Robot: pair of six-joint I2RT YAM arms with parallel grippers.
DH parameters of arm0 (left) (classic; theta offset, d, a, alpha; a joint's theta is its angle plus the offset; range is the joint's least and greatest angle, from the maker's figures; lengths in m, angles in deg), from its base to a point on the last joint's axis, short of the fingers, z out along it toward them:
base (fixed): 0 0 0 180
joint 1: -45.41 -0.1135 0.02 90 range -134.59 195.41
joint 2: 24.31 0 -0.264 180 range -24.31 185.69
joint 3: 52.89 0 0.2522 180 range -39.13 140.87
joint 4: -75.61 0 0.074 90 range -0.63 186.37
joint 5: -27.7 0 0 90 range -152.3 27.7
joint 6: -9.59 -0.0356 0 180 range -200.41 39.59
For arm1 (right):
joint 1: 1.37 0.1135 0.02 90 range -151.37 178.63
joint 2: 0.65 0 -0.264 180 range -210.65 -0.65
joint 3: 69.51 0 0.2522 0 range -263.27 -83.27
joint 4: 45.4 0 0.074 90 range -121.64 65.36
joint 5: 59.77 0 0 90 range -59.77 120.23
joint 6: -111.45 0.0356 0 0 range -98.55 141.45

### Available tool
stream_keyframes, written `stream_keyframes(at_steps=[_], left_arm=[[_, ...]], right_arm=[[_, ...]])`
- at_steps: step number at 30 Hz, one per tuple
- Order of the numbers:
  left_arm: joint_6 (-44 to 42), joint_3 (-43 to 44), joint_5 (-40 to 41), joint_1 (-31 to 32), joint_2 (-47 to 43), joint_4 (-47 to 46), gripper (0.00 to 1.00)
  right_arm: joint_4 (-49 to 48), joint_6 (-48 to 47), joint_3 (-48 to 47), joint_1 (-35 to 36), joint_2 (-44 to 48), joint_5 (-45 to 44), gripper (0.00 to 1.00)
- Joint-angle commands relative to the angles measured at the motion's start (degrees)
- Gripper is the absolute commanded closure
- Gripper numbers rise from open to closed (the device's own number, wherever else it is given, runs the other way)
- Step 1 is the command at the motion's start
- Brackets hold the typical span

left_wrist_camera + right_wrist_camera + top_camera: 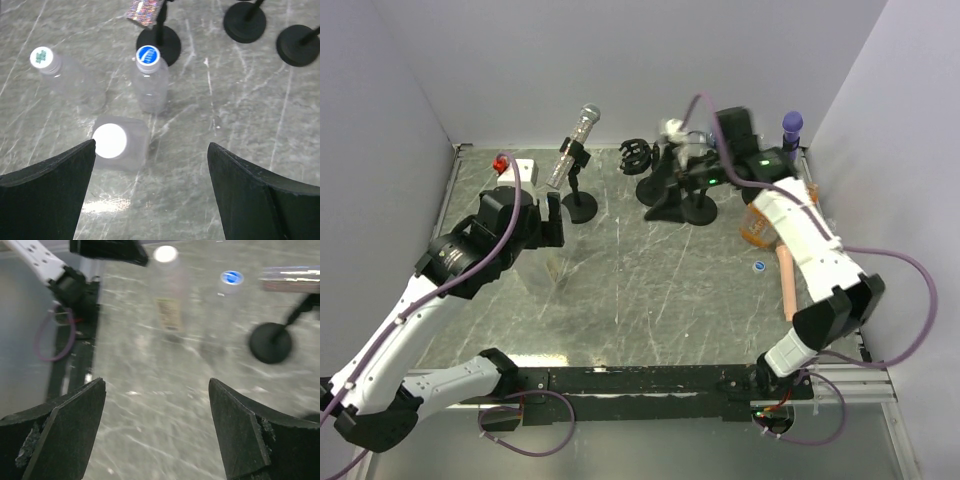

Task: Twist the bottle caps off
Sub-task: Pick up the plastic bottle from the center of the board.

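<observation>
Three clear bottles stand under my left gripper [151, 150], which is open and holds nothing. One has a blue cap [148, 56], one a white cap with green print [41, 56], and the square bottle [131, 150] nearest the left finger has a plain white cap [109, 140]. My right gripper [157, 385] is open and empty over bare table; its view is blurred. Ahead of it stand a yellow-green-labelled bottle [168, 315] with a white cap [166, 254] and a blue-capped bottle [231, 277]. An orange bottle [757, 226] lies beside the right arm, and a loose blue cap [759, 267] rests on the table.
A silver glitter microphone [576, 148] on a black stand [581, 207] is behind the bottles. More black stand bases [682, 205] sit at the back centre, with a purple microphone [791, 124] at the back right. A pale pink tube [787, 284] lies along the right arm.
</observation>
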Motion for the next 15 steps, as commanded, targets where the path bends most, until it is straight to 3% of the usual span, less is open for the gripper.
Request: stream_keyframes(at_steps=[1,8,15], left_arm=[[2.13,-0.2,2.48,-1.75,-2.07,0.05,0.03],[4.06,-2.83,2.83,-2.19,-10.24,-2.24,0.03],[3.63,-4.24,2.92,-2.19,-15.26,-1.71,0.04]], right_arm=[[-10.76,13.34,-1.33,8.49,-6.49,-4.22,0.11],[-10.79,30.59,-24.95,20.36,-26.87,-27.78,0.14],[-17.02,35.78,-25.95,25.74,-30.85,-47.57,0.11]])
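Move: The blue-capped plastic bottle stands about 21 cm to the right hand's left and 8 cm ahead, some 25 cm below. The square white-capped bottle is about 5 cm left of it and 9 cm nearer the robot. The microphone stand rises about 11 cm beyond the blue-capped one, a few centimetres to its right. From the left hand, the blue-capped bottle lies about 10 cm straight ahead, 20 cm below. No bottle is visibly touched as the empty right hand sweeps towards the blue-capped one, about 20 cm left while sinking some 11 cm, its open fingers dipping and swinging about 15 degrees clockwise. The left hand, also open and empty, makes room: it eases left, then also up and back, about 6 cm in all, its fingertips tilting up. ##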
